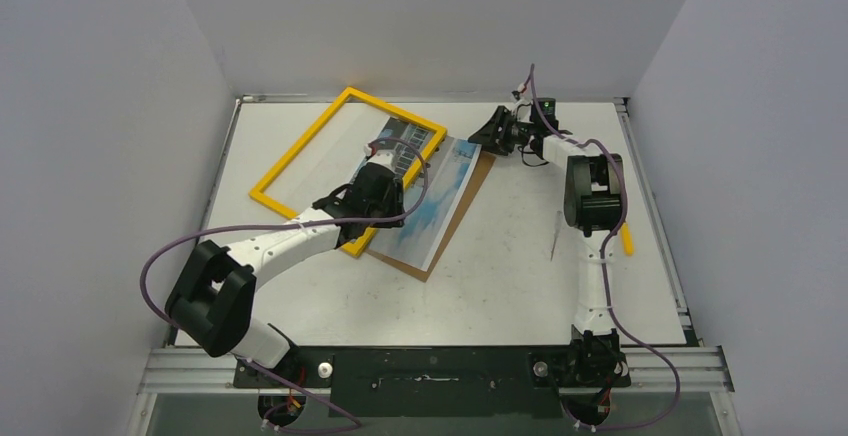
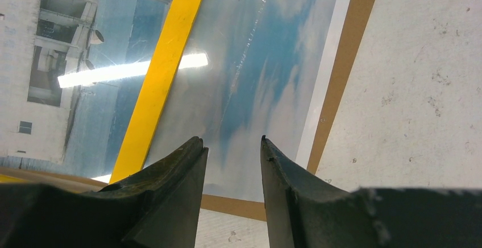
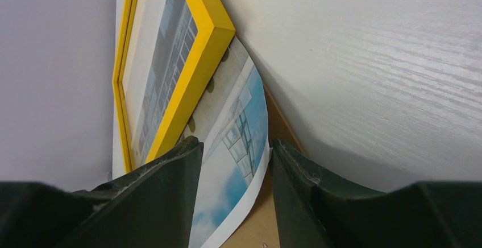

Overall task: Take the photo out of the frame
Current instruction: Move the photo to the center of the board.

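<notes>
The frame (image 1: 300, 143), a bright yellow border, lies on the table at back left, its right side resting over the photo (image 1: 440, 201). The photo, blue sky and a white building, lies on the brown backing board (image 1: 410, 264). My left gripper (image 1: 398, 156) hovers open just above the photo (image 2: 267, 60), with the frame's yellow bar (image 2: 165, 71) to its left. My right gripper (image 1: 482, 136) is open at the photo's far corner. In the right wrist view the curled photo corner (image 3: 233, 185) lies between its fingers (image 3: 170, 191), beside the frame's corner (image 3: 199, 60) and over the backing (image 3: 278, 128).
A small screwdriver with a yellow handle (image 1: 627, 239) lies on the table at right, behind the right arm's elbow. White walls enclose the table at the back and on both sides. Bare table (image 2: 420, 89) shows right of the backing.
</notes>
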Robot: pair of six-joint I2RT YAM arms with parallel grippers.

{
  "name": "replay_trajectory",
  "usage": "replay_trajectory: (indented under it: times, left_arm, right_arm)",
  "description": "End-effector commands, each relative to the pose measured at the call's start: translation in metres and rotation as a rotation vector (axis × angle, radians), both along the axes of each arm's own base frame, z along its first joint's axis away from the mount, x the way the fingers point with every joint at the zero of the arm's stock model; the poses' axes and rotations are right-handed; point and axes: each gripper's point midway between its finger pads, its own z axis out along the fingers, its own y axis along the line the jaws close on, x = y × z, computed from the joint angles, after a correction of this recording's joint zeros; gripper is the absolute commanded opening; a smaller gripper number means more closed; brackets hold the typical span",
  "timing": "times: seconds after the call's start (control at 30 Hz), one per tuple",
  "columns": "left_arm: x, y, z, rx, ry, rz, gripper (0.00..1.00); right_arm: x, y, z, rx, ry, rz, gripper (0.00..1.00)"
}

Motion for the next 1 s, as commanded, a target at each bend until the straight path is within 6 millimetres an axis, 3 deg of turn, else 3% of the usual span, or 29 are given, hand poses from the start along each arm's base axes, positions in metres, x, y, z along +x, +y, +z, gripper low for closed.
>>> replay_trajectory:
  times: [0.0,0.33,0.47,0.57,0.7,0.87,0.97]
  left_arm:
    - [0.006,-0.002,0.023,-0.057,-0.058,0.003,0.39]
    - [0.006,0.004,0.025,-0.075,-0.072,0.012,0.39]
    - [0.005,0.005,0.025,-0.087,-0.075,0.009,0.39]
    - [0.003,0.006,0.024,-0.093,-0.074,0.008,0.39]
    - [0.002,0.012,0.022,-0.088,-0.074,0.016,0.39]
    - [0.0,0.02,0.03,-0.077,-0.107,0.027,0.39]
    - [-0.001,0.016,0.036,-0.091,-0.121,-0.01,0.4]
  right_arm:
    - [0.001,0.013,0.008,0.006,-0.052,0.042,0.46]
    - [-0.022,0.029,-0.014,-0.05,0.011,0.0,0.44]
    - [-0.032,0.033,-0.017,-0.051,0.021,-0.014,0.37]
    - [-0.035,0.036,-0.008,-0.052,0.006,-0.03,0.3]
    - [-0.031,0.034,0.01,-0.056,-0.013,-0.062,0.06]
    - [-0.034,0.029,0.049,-0.056,-0.055,-0.091,0.05]
    - [-0.04,0.024,0.068,-0.072,-0.058,-0.111,0.05]
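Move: The photo's raised far-right corner, which the right fingers are to shut on, lies roughly 3 cm back, 3 cm left and 3 cm below the right hand. The yellow frame's nearest corner is about 3 cm ahead and 6 cm left of that hand; the brown board's far corner lies some 2 cm back and 4 cm right, both about 5 cm below. From the left hand the photo corner is about 13 cm ahead and 14 cm right, lower by some 6 cm. Back towards its base by about 4.5 cm and left by 3, the right hand comes down over the board, dipping some 2.5 cm, and shuts its half-open fingers, pinching the photo's upturned edge beside the far-right corner, then starts to rise. The left hand, part open and holding nothing, drifts about 2 cm left and 1 back over the photo's near end. ##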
